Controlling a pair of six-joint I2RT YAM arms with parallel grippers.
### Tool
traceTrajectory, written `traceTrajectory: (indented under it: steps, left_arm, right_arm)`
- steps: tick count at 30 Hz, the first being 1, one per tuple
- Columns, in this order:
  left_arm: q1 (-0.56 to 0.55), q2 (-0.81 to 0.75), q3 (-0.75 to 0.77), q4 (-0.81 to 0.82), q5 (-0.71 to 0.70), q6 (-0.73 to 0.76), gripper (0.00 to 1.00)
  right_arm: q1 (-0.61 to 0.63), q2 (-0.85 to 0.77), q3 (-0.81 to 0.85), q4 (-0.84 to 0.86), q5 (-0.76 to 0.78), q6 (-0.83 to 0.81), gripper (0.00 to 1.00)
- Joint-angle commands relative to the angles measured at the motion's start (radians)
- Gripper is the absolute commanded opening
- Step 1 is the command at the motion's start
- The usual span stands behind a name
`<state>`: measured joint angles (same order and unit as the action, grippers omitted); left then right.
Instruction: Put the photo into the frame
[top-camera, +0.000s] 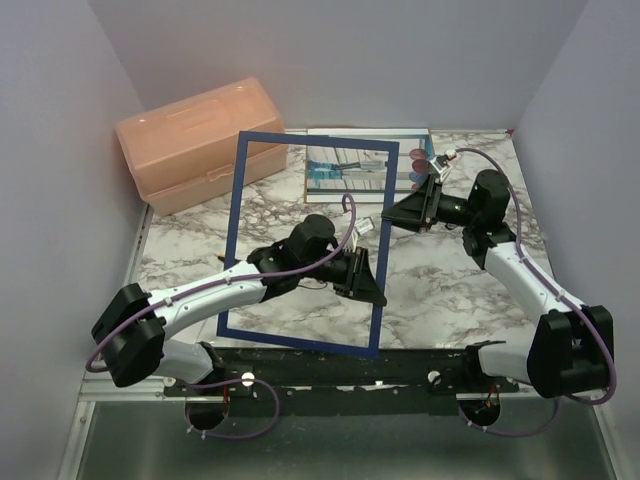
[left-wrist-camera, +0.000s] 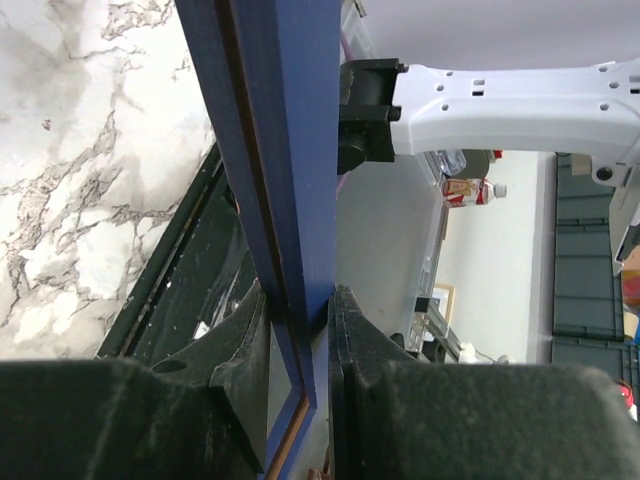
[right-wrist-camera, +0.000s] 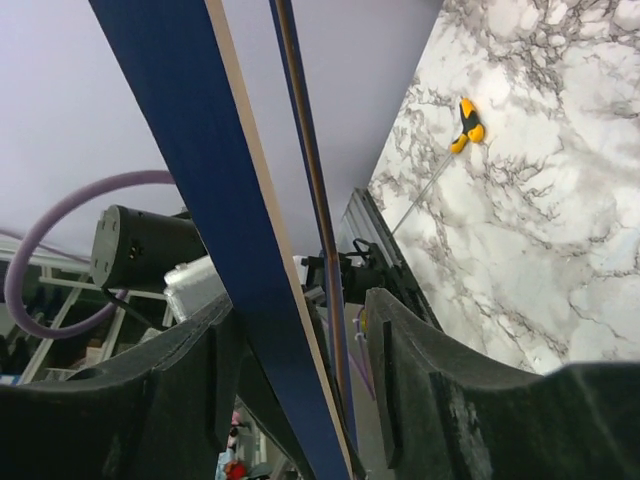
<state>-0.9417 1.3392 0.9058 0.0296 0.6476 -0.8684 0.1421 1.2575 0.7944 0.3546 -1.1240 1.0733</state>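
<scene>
The frame (top-camera: 232, 230) is held up in the air above the marble table, its navy face showing, tilted slightly. My left gripper (top-camera: 372, 275) is shut on its right rail low down; the left wrist view shows that blue rail (left-wrist-camera: 290, 150) pinched between the pads of the gripper (left-wrist-camera: 298, 310). My right gripper (top-camera: 388, 220) straddles the same rail higher up. In the right wrist view the rail (right-wrist-camera: 190, 150) passes between the jaws of the gripper (right-wrist-camera: 300, 320) with a gap only on the right. The photo (top-camera: 350, 168) lies flat at the back, partly seen through the frame's opening.
A peach plastic box (top-camera: 200, 140) sits at the back left, just behind the frame's top left corner. A small yellow and black tool (right-wrist-camera: 466, 125) lies on the marble. Grey walls close in the table on three sides.
</scene>
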Motion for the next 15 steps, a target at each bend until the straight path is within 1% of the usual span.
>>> traceTrajectory:
  steps: [1,5,9,10,11,13,14,15]
  left_arm:
    - [-0.021,0.019,0.053,0.040,0.041,0.035,0.00]
    - [-0.029,0.034,0.068,0.023,0.045,0.043,0.00]
    - [-0.029,0.015,0.071,-0.009,0.006,0.057,0.00]
    - [-0.030,0.004,0.073,-0.026,-0.012,0.063,0.04]
    - [-0.029,-0.010,0.074,-0.052,-0.036,0.071,0.12]
    - [-0.029,-0.040,0.079,-0.115,-0.100,0.089,0.45]
    - [-0.029,-0.053,0.086,-0.152,-0.145,0.097,0.64]
    - [-0.029,-0.066,0.099,-0.202,-0.192,0.105,0.77]
  right_arm:
    - [-0.003,0.011,0.005,0.093,-0.045,0.051,0.52]
    - [0.001,0.012,-0.001,0.111,-0.050,0.067,0.37]
    - [0.000,0.001,-0.009,0.085,-0.048,0.057,0.08]
    - [0.001,-0.003,-0.003,0.051,-0.039,0.038,0.02]
    - [0.001,-0.012,0.008,-0.010,-0.027,0.002,0.01]
    - [0.000,-0.029,0.050,-0.172,0.032,-0.087,0.01]
    - [0.000,-0.036,0.086,-0.263,0.071,-0.132,0.01]
    - [0.000,-0.037,0.123,-0.381,0.118,-0.177,0.01]
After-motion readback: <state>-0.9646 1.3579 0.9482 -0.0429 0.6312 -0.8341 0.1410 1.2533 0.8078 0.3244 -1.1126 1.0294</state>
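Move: The frame's right bar already stands between the right hand's half-open fingers, its near grip spot within 1 cm of them. From the left hand, which still holds that bar lower down, this spot is some 16 cm ahead, 3 cm right and slightly higher. The photo lies on the table about 18 cm ahead of the right hand, roughly level sideways and 25 cm below. Staying within 1 cm, the right fingers pinch the frame's right bar, then the left ones open around it. ##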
